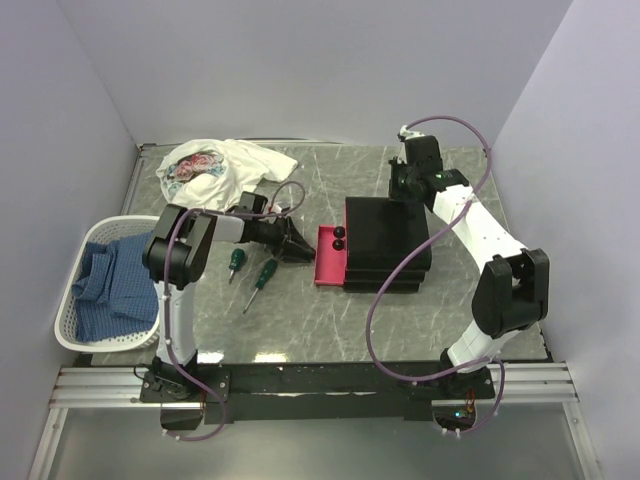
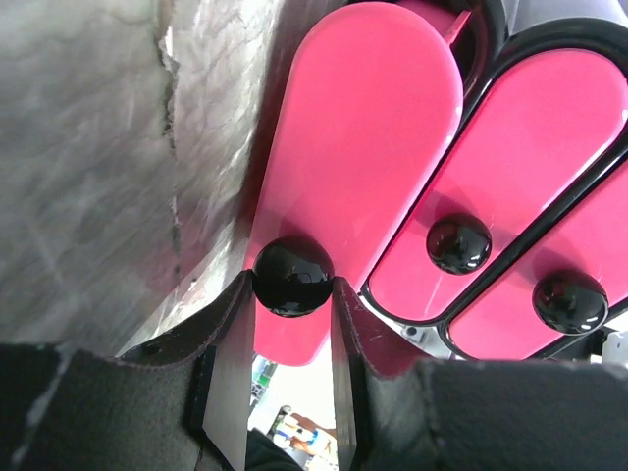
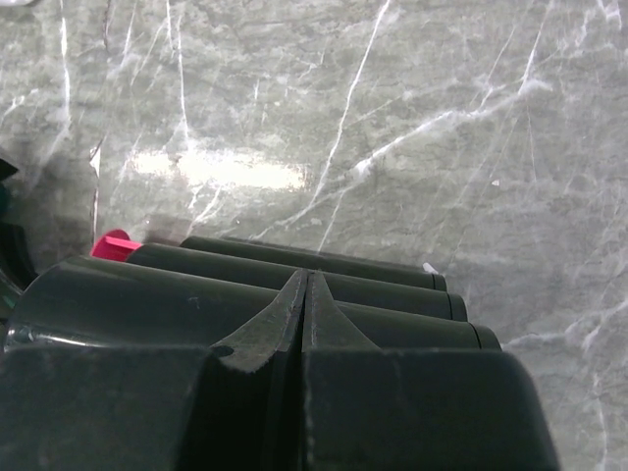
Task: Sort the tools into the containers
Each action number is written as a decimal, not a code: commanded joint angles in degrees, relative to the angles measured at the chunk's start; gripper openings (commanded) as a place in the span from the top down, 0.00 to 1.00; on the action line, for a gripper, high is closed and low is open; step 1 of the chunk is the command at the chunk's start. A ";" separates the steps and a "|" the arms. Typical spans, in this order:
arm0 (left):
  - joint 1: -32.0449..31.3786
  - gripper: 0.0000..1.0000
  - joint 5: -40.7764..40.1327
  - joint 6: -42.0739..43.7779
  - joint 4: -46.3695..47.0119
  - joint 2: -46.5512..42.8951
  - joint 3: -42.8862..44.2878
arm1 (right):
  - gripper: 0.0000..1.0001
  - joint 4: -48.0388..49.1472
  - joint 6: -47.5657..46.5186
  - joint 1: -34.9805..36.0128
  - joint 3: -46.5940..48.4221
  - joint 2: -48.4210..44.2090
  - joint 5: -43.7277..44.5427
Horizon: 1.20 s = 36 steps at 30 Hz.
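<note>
The black drawer unit (image 1: 388,240) stands right of centre, with one pink drawer (image 1: 327,258) pulled out to the left. My left gripper (image 1: 307,246) is shut on that drawer's round black knob (image 2: 292,278), with a finger on each side of it. Two more knobs (image 2: 459,243) show on the shut drawers beside it. Two green-handled screwdrivers (image 1: 235,260) (image 1: 263,276) lie on the table left of the drawer. My right gripper (image 1: 400,190) is shut and empty, and its tips (image 3: 306,285) rest against the unit's black far side (image 3: 147,294). The hammer and the other screwdrivers are out of view.
A white patterned cloth (image 1: 222,163) lies at the back left. A white lattice basket (image 1: 75,320) with blue cloth stands at the left edge. The grey marble table (image 3: 392,118) ends at walls on the left, back and right.
</note>
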 commanded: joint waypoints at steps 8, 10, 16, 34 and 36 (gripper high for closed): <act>1.80 0.99 -3.05 5.87 -5.25 -6.13 0.30 | 1.00 -16.36 -1.94 0.07 0.57 3.37 2.18; 2.07 0.98 -4.27 6.40 -6.48 -6.75 -0.14 | 1.00 -16.27 -1.94 0.07 0.48 3.37 2.18; 3.12 0.66 -8.40 11.23 -11.75 -8.86 1.69 | 1.00 -16.18 -1.85 0.15 0.22 3.10 1.65; 5.32 0.23 -52.97 38.04 -33.29 -20.02 14.27 | 1.00 -15.57 -0.45 0.33 5.13 3.01 -0.18; 5.93 0.24 -54.55 39.18 -33.47 -18.98 14.27 | 1.00 -15.57 -0.36 0.50 6.01 3.28 -0.63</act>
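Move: The left fingers are already on the black knob of the part-open bottom drawer. The middle knob is about 6 cm to the right, level ahead and some 5 cm higher; the black cabinet's middle is about 16 cm right and 1 cm ahead. On the table, roughly 4 cm lower, the long green screwdriver lies about 12 cm left and 5 cm back, the short one 17 cm left and 1 cm ahead. From the right hand, the held knob is about 18 cm left, 10 cm back and 13 cm below. Slowly leftward, the left hand keeps drawing the bottom drawer out by its knob for about 2 cm, then spreads its fingers and comes free. It swings up, forward and left, roughly 8 cm up and 9 cm each forward and left, away from the drawer and out over the green screwdrivers, the wrist tipping some 55 degrees to aim the fingers mostly down. The right hand stays with shut fingertips on the cabinet's top. ##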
